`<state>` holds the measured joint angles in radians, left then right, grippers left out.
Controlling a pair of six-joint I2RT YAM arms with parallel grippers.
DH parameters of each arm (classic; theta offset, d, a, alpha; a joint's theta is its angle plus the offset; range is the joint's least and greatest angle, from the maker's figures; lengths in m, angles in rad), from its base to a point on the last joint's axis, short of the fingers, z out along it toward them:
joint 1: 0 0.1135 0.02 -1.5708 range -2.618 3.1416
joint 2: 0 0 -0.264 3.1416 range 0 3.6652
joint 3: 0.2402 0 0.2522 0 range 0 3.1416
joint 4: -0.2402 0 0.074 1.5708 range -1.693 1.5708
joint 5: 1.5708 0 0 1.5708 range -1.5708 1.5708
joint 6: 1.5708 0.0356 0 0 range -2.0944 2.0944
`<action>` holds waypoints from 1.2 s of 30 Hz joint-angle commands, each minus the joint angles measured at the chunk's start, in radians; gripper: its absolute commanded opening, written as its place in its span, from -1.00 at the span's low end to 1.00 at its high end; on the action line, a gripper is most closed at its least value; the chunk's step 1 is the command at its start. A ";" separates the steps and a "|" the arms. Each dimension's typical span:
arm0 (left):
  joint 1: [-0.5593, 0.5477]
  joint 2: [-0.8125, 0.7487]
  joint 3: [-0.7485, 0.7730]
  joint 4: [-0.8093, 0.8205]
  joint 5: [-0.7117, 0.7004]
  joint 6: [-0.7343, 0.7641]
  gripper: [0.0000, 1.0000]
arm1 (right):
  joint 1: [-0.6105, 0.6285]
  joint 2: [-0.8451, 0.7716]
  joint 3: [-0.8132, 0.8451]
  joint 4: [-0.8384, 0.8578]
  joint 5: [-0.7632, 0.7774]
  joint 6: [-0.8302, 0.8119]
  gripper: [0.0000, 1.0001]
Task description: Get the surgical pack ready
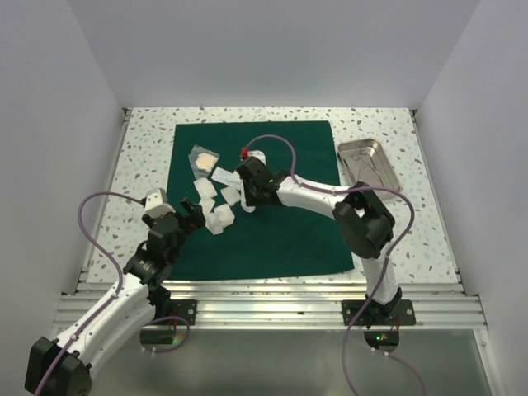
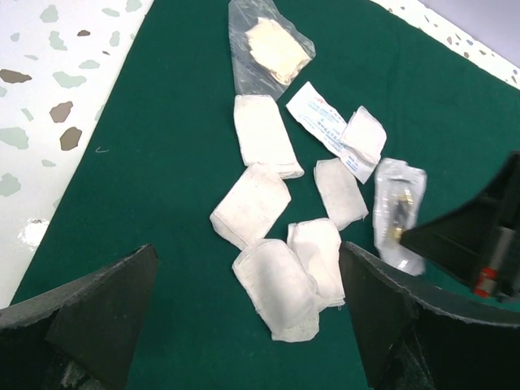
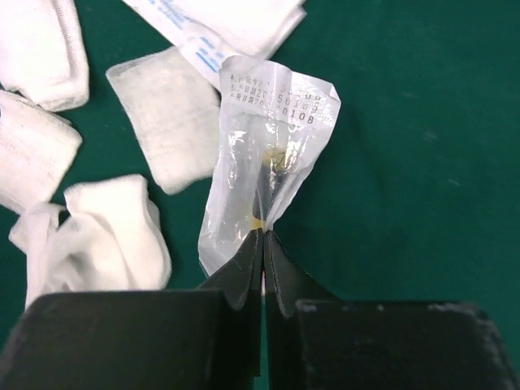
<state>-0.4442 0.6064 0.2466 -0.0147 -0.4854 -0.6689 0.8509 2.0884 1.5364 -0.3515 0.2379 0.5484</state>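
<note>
The surgical pack is a dark green drape (image 1: 280,239) spread flat on the table. Several white gauze pads (image 1: 216,202) lie scattered on its left half. My right gripper (image 3: 262,236) is shut on the lower end of a clear plastic packet (image 3: 268,162) with a small dark and yellow item inside. The packet lies nearly flat on the drape (image 3: 406,162), beside a gauze pad (image 3: 175,126). My left gripper (image 2: 248,260) is open, its fingers either side of two overlapping gauze pads (image 2: 276,288) and holding nothing. The clear packet (image 2: 398,203) shows at its right.
A shiny steel tray (image 1: 363,143) sits on the speckled table right of the drape. A clear bag with tan contents (image 1: 202,158) lies at the drape's far left. A printed white packet (image 2: 321,118) lies among the gauze.
</note>
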 commanded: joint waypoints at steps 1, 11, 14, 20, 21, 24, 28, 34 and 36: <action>0.009 -0.007 -0.016 0.070 -0.010 0.018 0.94 | -0.047 -0.197 -0.070 -0.012 0.063 -0.015 -1.00; 0.009 -0.002 -0.026 0.094 0.016 0.026 0.93 | -0.539 -0.482 -0.245 -0.033 -0.014 -0.079 -1.00; 0.009 0.006 -0.029 0.102 0.022 0.031 0.93 | -0.646 -0.440 -0.214 -0.050 -0.041 -0.123 -1.00; 0.009 0.013 -0.032 0.108 0.031 0.032 0.93 | -0.792 -0.321 -0.153 -0.086 -0.106 -0.142 -1.00; 0.009 0.015 -0.033 0.110 0.031 0.034 0.93 | -0.805 -0.312 -0.160 -0.080 -0.110 -0.125 -1.00; 0.009 0.018 -0.033 0.113 0.031 0.034 0.93 | -0.822 -0.265 -0.157 -0.023 -0.094 -0.062 -1.00; 0.009 0.016 -0.035 0.107 0.028 0.035 0.93 | -0.822 -0.168 -0.108 -0.018 -0.029 -0.004 -1.00; 0.009 0.006 -0.040 0.104 0.027 0.037 0.92 | -0.819 -0.107 -0.024 -0.052 -0.012 -0.016 -0.11; 0.009 0.006 -0.040 0.104 0.027 0.037 0.92 | -0.811 -0.149 -0.031 -0.053 -0.005 -0.025 0.08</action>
<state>-0.4442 0.6216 0.2146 0.0437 -0.4496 -0.6586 0.0284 1.9892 1.4551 -0.4049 0.1963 0.5251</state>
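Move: The stainless tray that the right hand is taking its pinched clear packet to lies about 40 cm to the right and 15 cm farther out, some 1 cm lower; the instruments already in it lie 3 cm left of its middle. Close to the hand, the small gauze is 7 cm left and 4 ahead, the labelled packet 7 left and 11 ahead, the gauze stack 9 left and 2 back. From the left hand, the tray is 24 cm ahead, 55 right and 8 below. Sweeping fast to the right in an arch, the right arm carries the already pinched packet some 38 cm away from the gauzes and 13 cm forward, rising about 13 cm on the way and then sinking nearly as far over the tray. The hand turns about 45 degrees clockwise, and low over the instruments the fingers open to roughly half and let go of the packet. ##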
